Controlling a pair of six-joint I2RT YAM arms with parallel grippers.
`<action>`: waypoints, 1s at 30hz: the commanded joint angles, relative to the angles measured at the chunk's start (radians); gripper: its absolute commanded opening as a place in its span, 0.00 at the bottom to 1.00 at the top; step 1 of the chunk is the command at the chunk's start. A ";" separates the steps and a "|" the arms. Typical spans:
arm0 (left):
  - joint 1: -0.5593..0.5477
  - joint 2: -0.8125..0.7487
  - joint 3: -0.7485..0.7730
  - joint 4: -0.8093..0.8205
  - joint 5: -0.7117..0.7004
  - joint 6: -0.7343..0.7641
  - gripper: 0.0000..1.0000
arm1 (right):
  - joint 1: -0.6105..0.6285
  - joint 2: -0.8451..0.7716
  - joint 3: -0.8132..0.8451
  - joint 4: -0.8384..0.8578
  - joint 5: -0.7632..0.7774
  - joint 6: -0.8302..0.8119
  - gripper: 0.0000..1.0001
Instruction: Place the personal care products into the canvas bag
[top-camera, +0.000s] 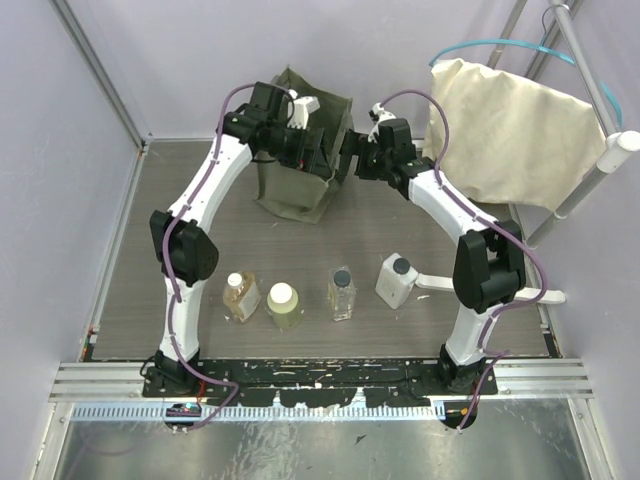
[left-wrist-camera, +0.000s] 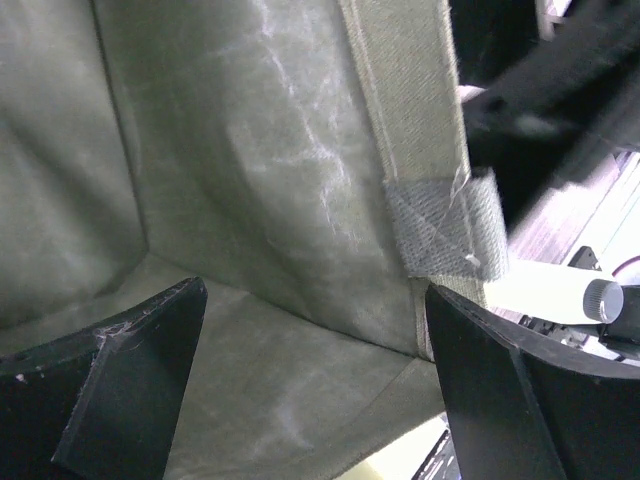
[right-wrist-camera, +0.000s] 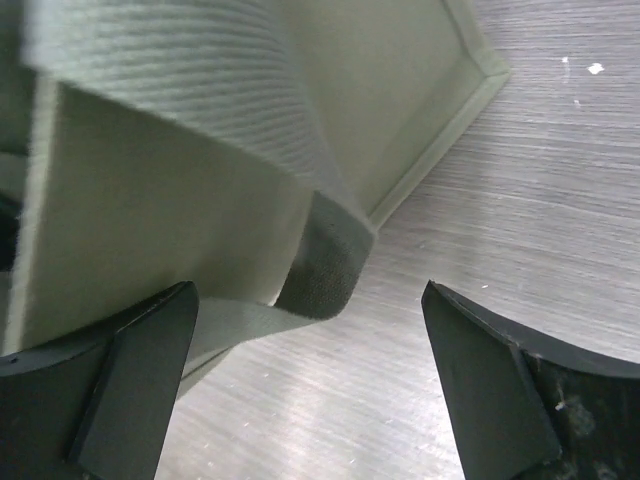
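The olive canvas bag (top-camera: 300, 165) stands upright at the back of the table. My left gripper (top-camera: 303, 143) hangs open over its mouth; in the left wrist view the open gripper (left-wrist-camera: 315, 390) faces the bag's inner wall (left-wrist-camera: 250, 180) and a strap (left-wrist-camera: 415, 130). My right gripper (top-camera: 350, 152) is open just right of the bag; in the right wrist view the gripper (right-wrist-camera: 310, 385) has a strap loop (right-wrist-camera: 325, 262) near its left finger, not clamped. Four bottles stand in a row near the front: amber (top-camera: 240, 295), yellow-green (top-camera: 284, 306), clear (top-camera: 342, 293), white (top-camera: 395, 280).
A cream cloth sack (top-camera: 515, 130) hangs on a metal rack (top-camera: 600, 160) at the back right. Purple walls close the left and back sides. The arm bases sit on a rail (top-camera: 300, 385) at the near edge.
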 joint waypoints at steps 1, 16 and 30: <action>-0.039 0.025 0.006 0.004 0.014 -0.002 0.98 | 0.038 -0.140 0.038 -0.010 -0.041 0.045 1.00; -0.178 -0.168 -0.155 -0.058 -0.097 -0.030 0.98 | 0.153 -0.299 -0.048 -0.096 -0.004 0.079 1.00; -0.256 -0.355 -0.361 -0.131 -0.060 -0.084 0.98 | 0.181 -0.359 0.002 -0.332 0.106 -0.016 1.00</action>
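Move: The canvas bag surrounds the left gripper: its middle is some 4 cm to the left, about 1 cm ahead and 9 cm below. From the right gripper, by the bag's right rim and strap, that middle lies about 13 cm left, 3 cm back and 7 cm down. Near the left hand's way back, the clear bottle stands about 26 cm back and 5 cm right of it, the green bottle 28 cm back and 7 cm left, both some 16 cm lower. Bring the left gripper about 13 cm back towards the bottles, easing a couple of centimetres right and down first, its open fingers in the bag's mouth and drawing the cloth along. Meanwhile pull the right gripper back about 10 cm beside the right rim and strap while lifting it some 8 cm, also wide open. ##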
